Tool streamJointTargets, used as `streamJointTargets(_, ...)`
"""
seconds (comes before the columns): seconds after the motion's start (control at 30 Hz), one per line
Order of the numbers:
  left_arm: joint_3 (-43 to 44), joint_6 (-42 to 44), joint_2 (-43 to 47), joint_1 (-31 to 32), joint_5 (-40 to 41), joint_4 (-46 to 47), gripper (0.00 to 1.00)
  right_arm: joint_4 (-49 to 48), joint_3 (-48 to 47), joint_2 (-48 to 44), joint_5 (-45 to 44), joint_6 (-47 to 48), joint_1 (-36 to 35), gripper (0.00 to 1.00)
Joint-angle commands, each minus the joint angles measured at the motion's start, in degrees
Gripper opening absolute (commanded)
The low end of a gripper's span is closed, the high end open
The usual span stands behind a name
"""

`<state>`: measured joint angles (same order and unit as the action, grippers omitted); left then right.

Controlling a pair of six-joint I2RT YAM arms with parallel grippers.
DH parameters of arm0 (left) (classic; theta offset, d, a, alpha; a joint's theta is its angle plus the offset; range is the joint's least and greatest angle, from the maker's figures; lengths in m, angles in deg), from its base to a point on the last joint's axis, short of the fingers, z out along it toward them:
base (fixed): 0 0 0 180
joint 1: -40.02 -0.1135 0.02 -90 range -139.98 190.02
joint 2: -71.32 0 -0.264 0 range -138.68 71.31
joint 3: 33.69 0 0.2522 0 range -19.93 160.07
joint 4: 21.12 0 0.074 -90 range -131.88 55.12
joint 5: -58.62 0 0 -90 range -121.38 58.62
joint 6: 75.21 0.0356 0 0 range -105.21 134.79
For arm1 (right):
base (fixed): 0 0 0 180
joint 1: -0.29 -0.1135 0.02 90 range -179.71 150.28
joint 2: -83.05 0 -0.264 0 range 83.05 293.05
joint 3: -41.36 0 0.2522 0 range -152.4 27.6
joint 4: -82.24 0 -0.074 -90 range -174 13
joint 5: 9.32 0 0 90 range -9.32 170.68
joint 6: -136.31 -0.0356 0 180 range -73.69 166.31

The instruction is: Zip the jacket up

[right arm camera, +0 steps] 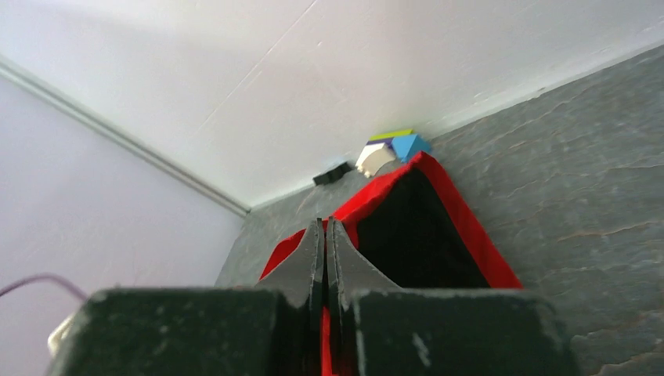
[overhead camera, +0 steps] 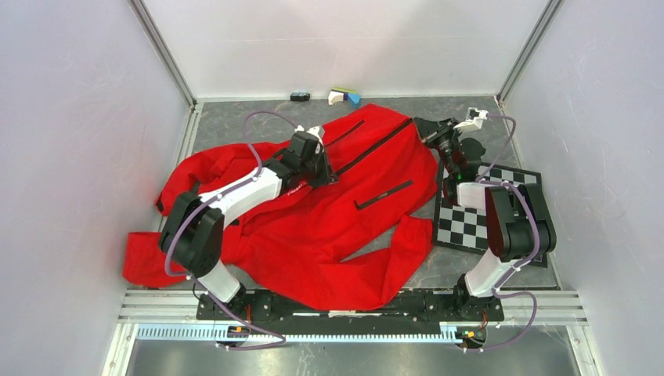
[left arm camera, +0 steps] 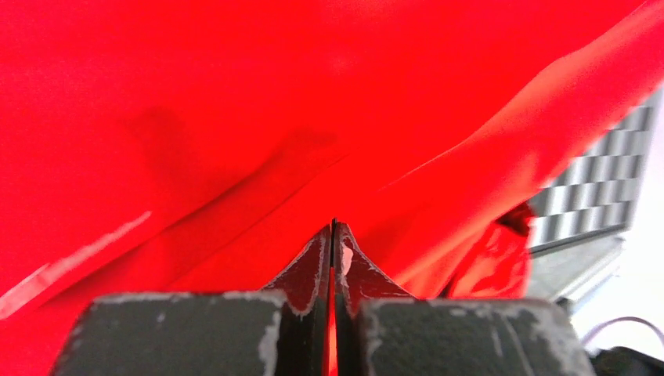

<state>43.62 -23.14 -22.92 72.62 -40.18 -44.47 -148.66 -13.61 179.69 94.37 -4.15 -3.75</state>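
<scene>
The red jacket (overhead camera: 313,235) lies spread over the table, sleeves to the left and the front. Its long dark zipper (overhead camera: 376,149) runs diagonally toward the far right, with a black pocket strip (overhead camera: 384,194) on the near side of it. My left gripper (overhead camera: 327,174) holds the jacket up beside the zipper. In the left wrist view it (left arm camera: 332,227) is shut, a sliver of red fabric (left arm camera: 235,117) between the fingers. My right gripper (overhead camera: 429,129) is at the jacket's far right corner. It (right arm camera: 325,223) is shut on the red edge (right arm camera: 470,235), where dark lining (right arm camera: 415,227) shows.
A checkerboard mat (overhead camera: 466,223) lies at the right under the right arm, partly covered by the jacket. By the back wall sit a small black block (overhead camera: 300,96) and a white, blue and yellow piece (overhead camera: 344,97). Walls close in on the left, right and back.
</scene>
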Motion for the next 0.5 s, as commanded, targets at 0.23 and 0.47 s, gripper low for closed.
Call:
streamJointTargets(0.23, -10.8, 9.15, 24.92, -13.1, 21.88, -32.05, 0.02, -6.67, -6.23, 5.59, -11.15, 1.69, 6.2, 0.0)
streamJointTargets(0.47, -12.74, 9.18, 33.41, -23.34, 29.84, -40.54, 0.02, -5.82, -9.97, 9.98, -10.0, 2.84, 7.71, 0.0)
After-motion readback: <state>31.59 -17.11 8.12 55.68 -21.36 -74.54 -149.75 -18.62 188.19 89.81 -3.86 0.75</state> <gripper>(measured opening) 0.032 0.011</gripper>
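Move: The left gripper has the zip's pull. The collar end of the zip, its goal, lies about 28 cm to its left, 11 cm back and 8 cm lower. From that gripper, the white logo is 10 cm left and 2 cm back, and the upper pocket zip is 3 cm right and 14 cm ahead. The right gripper has the hem end at its tips; from it, the lower pocket zip lies 10 cm left, 20 cm back and 18 cm down. Sweep the left gripper about 22 cm left and some 7 cm back, drawing the pull along the zip towards the collar; swing the wrist about 25 degrees counter-clockwise, raise its left side, and keep the fingers shut. Meanwhile keep hold of the hem end with the right gripper and take it roughly 5 cm right, 4 cm forward and slightly down, away from the pull. ##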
